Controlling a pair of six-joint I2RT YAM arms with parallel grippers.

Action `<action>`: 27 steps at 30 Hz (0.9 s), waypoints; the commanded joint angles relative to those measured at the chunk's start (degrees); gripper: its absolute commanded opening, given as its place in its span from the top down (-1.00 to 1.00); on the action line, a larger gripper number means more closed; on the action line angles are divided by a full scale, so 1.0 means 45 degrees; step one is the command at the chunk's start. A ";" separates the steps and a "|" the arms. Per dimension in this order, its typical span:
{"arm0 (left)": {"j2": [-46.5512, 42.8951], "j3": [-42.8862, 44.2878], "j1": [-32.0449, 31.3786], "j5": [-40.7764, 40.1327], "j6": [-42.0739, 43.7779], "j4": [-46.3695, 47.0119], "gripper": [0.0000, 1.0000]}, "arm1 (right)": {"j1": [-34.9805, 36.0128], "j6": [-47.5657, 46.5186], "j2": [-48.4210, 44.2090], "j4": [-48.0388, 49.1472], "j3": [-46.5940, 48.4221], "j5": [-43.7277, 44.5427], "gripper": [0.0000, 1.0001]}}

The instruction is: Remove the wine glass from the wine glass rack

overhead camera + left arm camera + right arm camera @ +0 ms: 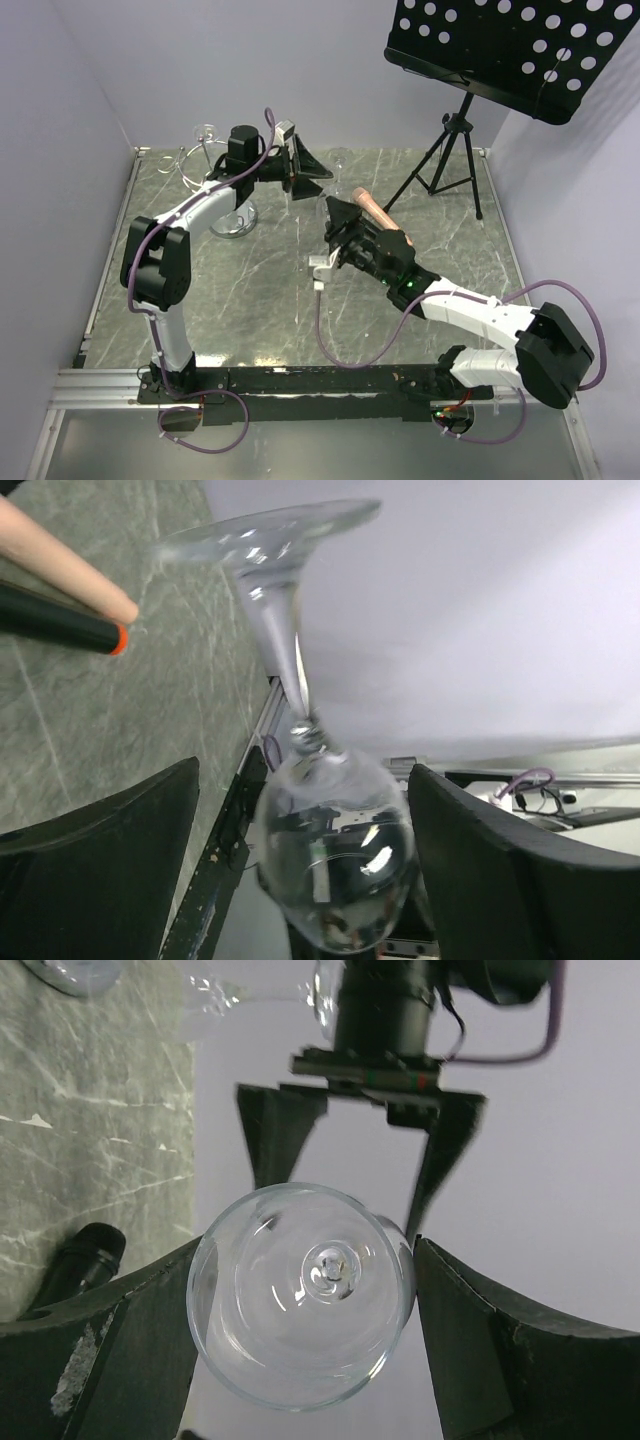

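The wine glass hangs in the air between both grippers; in the top view it barely shows. Its bowl lies beyond the fingers of my left gripper, which stands open with a gap on either side of the stem. The stem runs towards that camera to the foot. In the right wrist view the round bowl fills my right gripper, touching both fingers. Behind it the left gripper's fingers are spread. The chrome wine glass rack stands at the back left, behind the left arm.
A black music stand on a tripod fills the back right corner. A pink rod and a black rod with an orange tip sit beside the right gripper. More clear glass shows near the rack. Walls close in the left and back.
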 commanded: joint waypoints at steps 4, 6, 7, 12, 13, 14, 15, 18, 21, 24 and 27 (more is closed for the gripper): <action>-0.0611 -0.0287 0.0276 -0.0737 0.0422 -0.0595 -0.79 | -0.0149 0.2629 -0.0503 -0.1270 0.2040 0.1536 -0.07; -0.0748 -0.0055 0.0296 -0.0854 0.0714 -0.0867 -0.79 | -0.0208 0.3506 -0.0464 -0.2069 0.2605 0.1847 -0.06; -0.0806 0.0121 0.0296 -0.0913 0.0928 -0.0965 -0.79 | -0.0285 0.4033 -0.0502 -0.2557 0.2879 0.1985 -0.05; -0.1216 0.0883 0.0296 -0.1596 0.2100 -0.1648 -0.80 | -0.0851 0.7470 -0.0386 -0.5584 0.4812 0.2104 -0.05; -0.1275 0.1000 0.0296 -0.1771 0.2315 -0.1785 -0.80 | -0.0949 0.8095 -0.0385 -0.6092 0.5124 0.2026 -0.04; -0.1334 0.1118 0.0296 -0.1928 0.2511 -0.1902 -0.80 | -0.1047 0.8681 -0.0347 -0.6445 0.5340 0.1890 -0.04; -0.1392 0.1196 0.0296 -0.2006 0.2667 -0.1923 -0.80 | -0.1087 0.9170 -0.0308 -0.6835 0.5574 0.1831 -0.04; -0.1510 0.1392 0.0296 -0.2105 0.2941 -0.1903 -0.80 | -0.1437 1.0985 -0.0190 -0.8280 0.6200 0.1617 -0.04; -0.1646 0.1665 0.0315 -0.2377 0.3545 -0.2215 -0.81 | -0.1828 1.2666 -0.0248 -0.9083 0.6339 0.1070 -0.04; -0.1802 0.1919 0.0335 -0.2748 0.4287 -0.2895 -0.81 | -0.2219 1.3800 -0.0424 -0.9650 0.6339 0.0289 -0.04; -0.2017 0.2095 0.0393 -0.3003 0.5088 -0.3444 -0.81 | -0.2706 1.4680 -0.0619 -1.0002 0.6241 -0.0219 -0.04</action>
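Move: The right fingers already hold the wine glass by its bowl, foot pointing forward. From that hand the black microphone lies about 14 cm ahead, 10 right and 25 below, the peach microphone 17 ahead and 14 right on the same table, the rack some 17 ahead, 23 left and 12 lower. The left hand, already open, has the glass about 3 cm back and 3 right, level with it. Right hand keeps its grip, swinging the glass's foot down some 60 degrees, about 6 cm rightward; left hand rises. ##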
